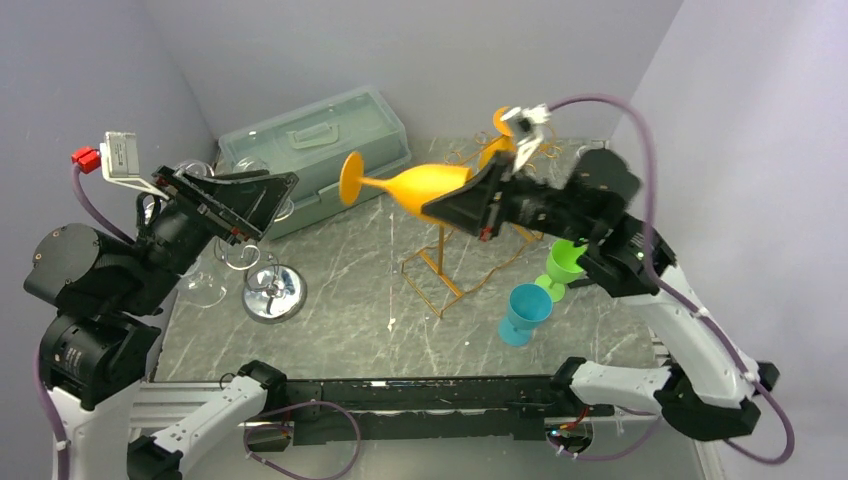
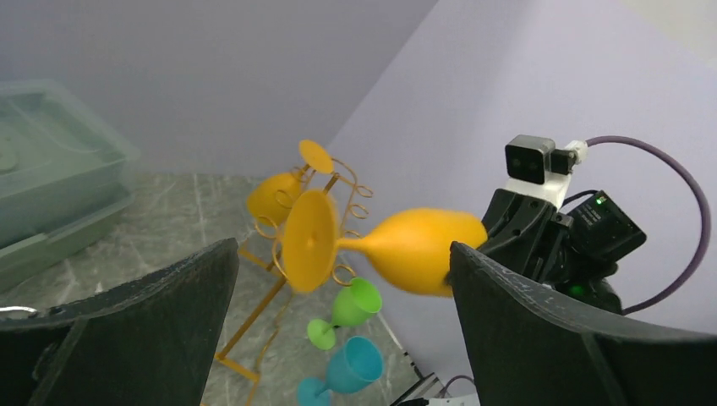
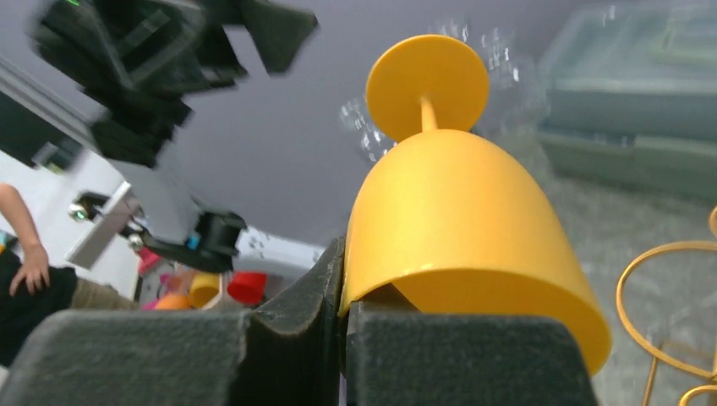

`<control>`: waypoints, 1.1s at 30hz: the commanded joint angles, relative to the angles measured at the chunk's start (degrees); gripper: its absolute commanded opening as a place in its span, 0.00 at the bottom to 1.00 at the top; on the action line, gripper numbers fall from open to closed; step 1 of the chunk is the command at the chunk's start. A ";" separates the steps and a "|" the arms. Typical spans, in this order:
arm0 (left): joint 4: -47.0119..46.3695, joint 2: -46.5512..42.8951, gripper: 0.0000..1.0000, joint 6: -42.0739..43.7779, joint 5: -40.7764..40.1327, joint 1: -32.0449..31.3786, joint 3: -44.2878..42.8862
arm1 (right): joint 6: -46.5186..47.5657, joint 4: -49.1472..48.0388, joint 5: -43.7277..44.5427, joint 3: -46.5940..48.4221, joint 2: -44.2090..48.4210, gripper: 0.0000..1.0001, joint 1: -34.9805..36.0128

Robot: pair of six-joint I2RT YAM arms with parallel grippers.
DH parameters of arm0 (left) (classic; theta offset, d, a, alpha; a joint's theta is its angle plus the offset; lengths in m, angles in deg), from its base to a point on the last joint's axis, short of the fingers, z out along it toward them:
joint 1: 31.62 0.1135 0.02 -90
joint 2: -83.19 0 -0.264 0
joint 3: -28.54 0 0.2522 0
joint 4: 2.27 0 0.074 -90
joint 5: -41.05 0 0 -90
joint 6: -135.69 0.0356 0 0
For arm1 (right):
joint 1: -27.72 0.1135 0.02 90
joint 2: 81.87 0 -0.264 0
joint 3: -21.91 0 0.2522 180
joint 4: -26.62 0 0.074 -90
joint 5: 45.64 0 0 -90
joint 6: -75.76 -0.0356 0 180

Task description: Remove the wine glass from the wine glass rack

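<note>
My right gripper [image 1: 470, 205] is shut on the rim of an orange wine glass [image 1: 420, 185]. It holds the glass on its side in the air, foot pointing left, above and left of the golden wire rack [image 1: 445, 270]. In the right wrist view the fingers [image 3: 296, 338] pinch the glass wall [image 3: 457, 220], one inside and one outside. A second orange glass [image 1: 497, 150] hangs at the rack's far end. My left gripper [image 1: 270, 200] is open and empty, raised at the left; its view shows the held glass [image 2: 414, 249] and the rack [image 2: 254, 326].
A teal lidded box [image 1: 310, 140] stands at the back left. A chrome round-based stand [image 1: 270, 290] with clear glasses sits under my left arm. A green glass [image 1: 562, 265] and a blue glass [image 1: 522, 312] stand right of the rack.
</note>
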 commanded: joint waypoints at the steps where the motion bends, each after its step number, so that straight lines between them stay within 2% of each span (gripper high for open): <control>1: 6.41 0.23 1.00 7.40 -4.03 -0.03 -1.69 | 8.99 19.90 15.70 6.39 -5.18 0.00 11.44; 5: 7.06 0.13 0.99 9.08 -4.40 -0.03 -1.94 | 10.39 30.18 26.43 8.82 -9.62 0.00 19.19; 12: 7.03 -0.27 1.00 10.40 -4.85 -0.03 -1.21 | 7.91 39.32 33.31 3.78 -12.58 0.00 26.70; 23: 6.20 0.33 1.00 10.45 -3.86 -0.03 -1.13 | -0.11 44.48 36.30 -15.15 -8.14 0.00 27.73; 33: 4.97 0.40 0.99 10.16 -3.03 0.01 0.28 | -2.91 43.68 36.89 -23.63 -8.25 0.00 27.73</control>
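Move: The right hand, high up with the orange wine glass held lying on its side, is bound for the bare table near its front edge, about 50 cm below, some 4 cm back and 2 cm to the right. From this hand the blue glass stands about 15 cm right, 1 cm ahead; the green one about 24 cm right, 11 cm ahead; the rack some 19 cm ahead, 8 cm right. From the left hand that spot is about 23 cm right, 5 cm back and 55 cm down. The right hand keeps its pinch on the bowl by the rim and sinks some 35 cm while drawing back about 7 cm towards the table's front edge, bowing out to the left at first and then swinging back right towards the blue glass. On the way the wrist turns through roughly 75 degrees, bringing fingers that pointed left to point steeply down, while the empty left hand, fingers open, settles 3 or 4 cm lower. ##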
